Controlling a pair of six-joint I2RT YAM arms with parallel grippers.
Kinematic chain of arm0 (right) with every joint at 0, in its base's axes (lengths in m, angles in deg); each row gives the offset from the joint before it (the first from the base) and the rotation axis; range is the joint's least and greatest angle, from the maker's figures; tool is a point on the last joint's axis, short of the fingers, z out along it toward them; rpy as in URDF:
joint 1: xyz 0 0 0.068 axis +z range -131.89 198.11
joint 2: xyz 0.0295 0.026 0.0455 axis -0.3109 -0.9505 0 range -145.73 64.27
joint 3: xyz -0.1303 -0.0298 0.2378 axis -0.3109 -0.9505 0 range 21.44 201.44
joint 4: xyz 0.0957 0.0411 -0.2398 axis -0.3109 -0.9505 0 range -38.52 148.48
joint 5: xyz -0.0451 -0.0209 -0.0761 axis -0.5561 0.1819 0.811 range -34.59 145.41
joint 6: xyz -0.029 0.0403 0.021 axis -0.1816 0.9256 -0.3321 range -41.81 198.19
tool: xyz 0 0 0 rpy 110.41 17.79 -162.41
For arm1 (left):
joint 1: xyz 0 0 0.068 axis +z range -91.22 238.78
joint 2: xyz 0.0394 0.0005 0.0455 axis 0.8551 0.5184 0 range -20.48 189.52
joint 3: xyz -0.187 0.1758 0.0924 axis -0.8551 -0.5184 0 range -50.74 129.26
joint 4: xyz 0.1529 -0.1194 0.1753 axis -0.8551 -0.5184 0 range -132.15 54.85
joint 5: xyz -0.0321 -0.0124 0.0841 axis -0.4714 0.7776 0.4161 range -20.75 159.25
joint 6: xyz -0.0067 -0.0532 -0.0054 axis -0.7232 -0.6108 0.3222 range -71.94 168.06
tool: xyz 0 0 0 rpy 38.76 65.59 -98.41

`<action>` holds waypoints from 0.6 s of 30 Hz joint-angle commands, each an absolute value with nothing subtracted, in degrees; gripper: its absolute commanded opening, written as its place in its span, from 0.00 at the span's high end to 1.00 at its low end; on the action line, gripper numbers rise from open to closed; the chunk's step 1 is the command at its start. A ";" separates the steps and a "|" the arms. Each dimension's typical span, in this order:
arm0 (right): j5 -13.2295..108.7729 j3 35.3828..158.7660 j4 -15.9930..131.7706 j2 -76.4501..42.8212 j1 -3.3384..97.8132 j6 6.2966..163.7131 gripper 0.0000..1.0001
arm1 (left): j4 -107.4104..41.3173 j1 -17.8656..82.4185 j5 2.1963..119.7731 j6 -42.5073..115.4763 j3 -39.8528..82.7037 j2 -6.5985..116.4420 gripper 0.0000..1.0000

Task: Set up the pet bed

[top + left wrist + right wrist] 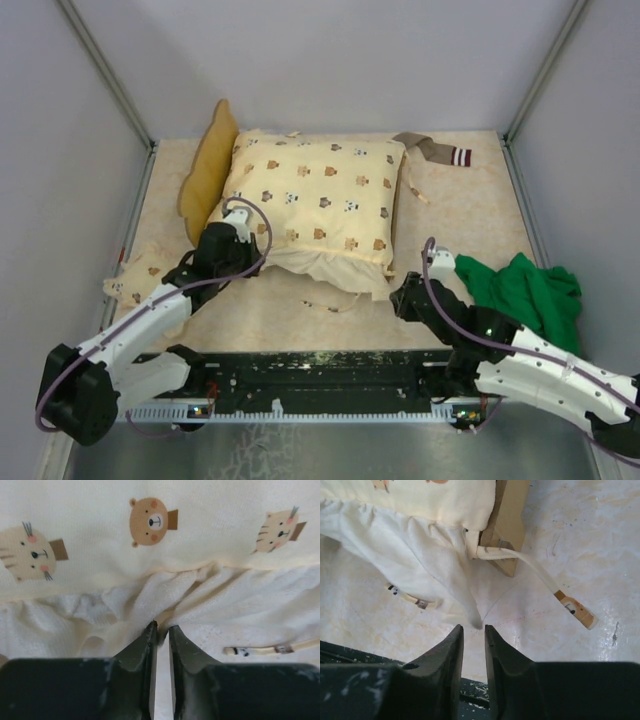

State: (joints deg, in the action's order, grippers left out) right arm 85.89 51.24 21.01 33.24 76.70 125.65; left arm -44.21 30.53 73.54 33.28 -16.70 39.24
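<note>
The pet bed is almost wholly covered by a cream animal-print quilt (pixel 315 200). Only its tan wavy headboard (pixel 207 170) shows at the left, and one wooden corner (pixel 507 525) shows in the right wrist view. My left gripper (pixel 240 215) is at the quilt's near-left edge. In its wrist view the gripper (pixel 161 626) is open by a narrow gap at a fold of the quilt's white underside (pixel 165 592). My right gripper (pixel 405 295) is by the quilt's near-right corner. In its wrist view the gripper (pixel 473 627) is open by a narrow gap and empty, with the hanging white corner (pixel 470 612) just ahead of its tips.
A green cloth (pixel 525 290) lies at the right, close to my right arm. A small animal-print pillow (pixel 140 275) lies at the left by my left arm. A brown striped cloth (pixel 435 150) lies at the back right. Quilt ties (pixel 570 605) trail on the table. Grey walls close in three sides.
</note>
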 commanded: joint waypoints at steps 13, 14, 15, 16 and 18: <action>90.79 59.21 20.99 33.91 76.29 122.38 0.43 | -53.66 31.17 67.06 31.70 -8.14 29.58 0.33; 91.88 59.75 21.14 32.09 76.29 122.07 0.41 | -54.33 31.14 69.09 33.03 -6.65 30.19 0.30; 92.83 60.36 21.60 30.47 76.22 121.72 0.39 | -54.42 31.17 71.55 34.37 -5.43 30.86 0.25; 93.37 60.78 22.24 29.24 76.21 121.25 0.38 | -54.45 31.13 74.08 35.44 -4.12 31.57 0.17; 92.12 61.24 24.57 27.86 76.12 119.70 0.37 | -55.67 31.44 78.45 38.28 -0.63 33.89 0.06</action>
State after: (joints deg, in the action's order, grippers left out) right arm 89.52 57.62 19.81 30.75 76.44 123.01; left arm -53.63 30.92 69.13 32.45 -6.84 31.02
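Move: The left fingers are at the front skirt of the sheet, with a fold of hem between their tips; the headboard stands some 20 cm ahead and 11 cm to the left, while a loose tie lies roughly 8 cm back, 12 cm right and 9 cm below. The right fingers are on the skirt's corner tip, about 1 cm left and 1 cm below; the bed corner is about 6 cm straight ahead and slightly lower, the loose tie some 15 cm left, level and 11 cm below. The left hand opens wide and lets go of the hem fold, easing back about 3 cm with a slight drift right, then climbing some 9 cm clear of the skirt and coming forward again. The right hand opens to a bit over half, releasing the skirt's corner tip as it rises roughly 4 cm, drawing back slightly and then edging forward while sinking a little at the end. ##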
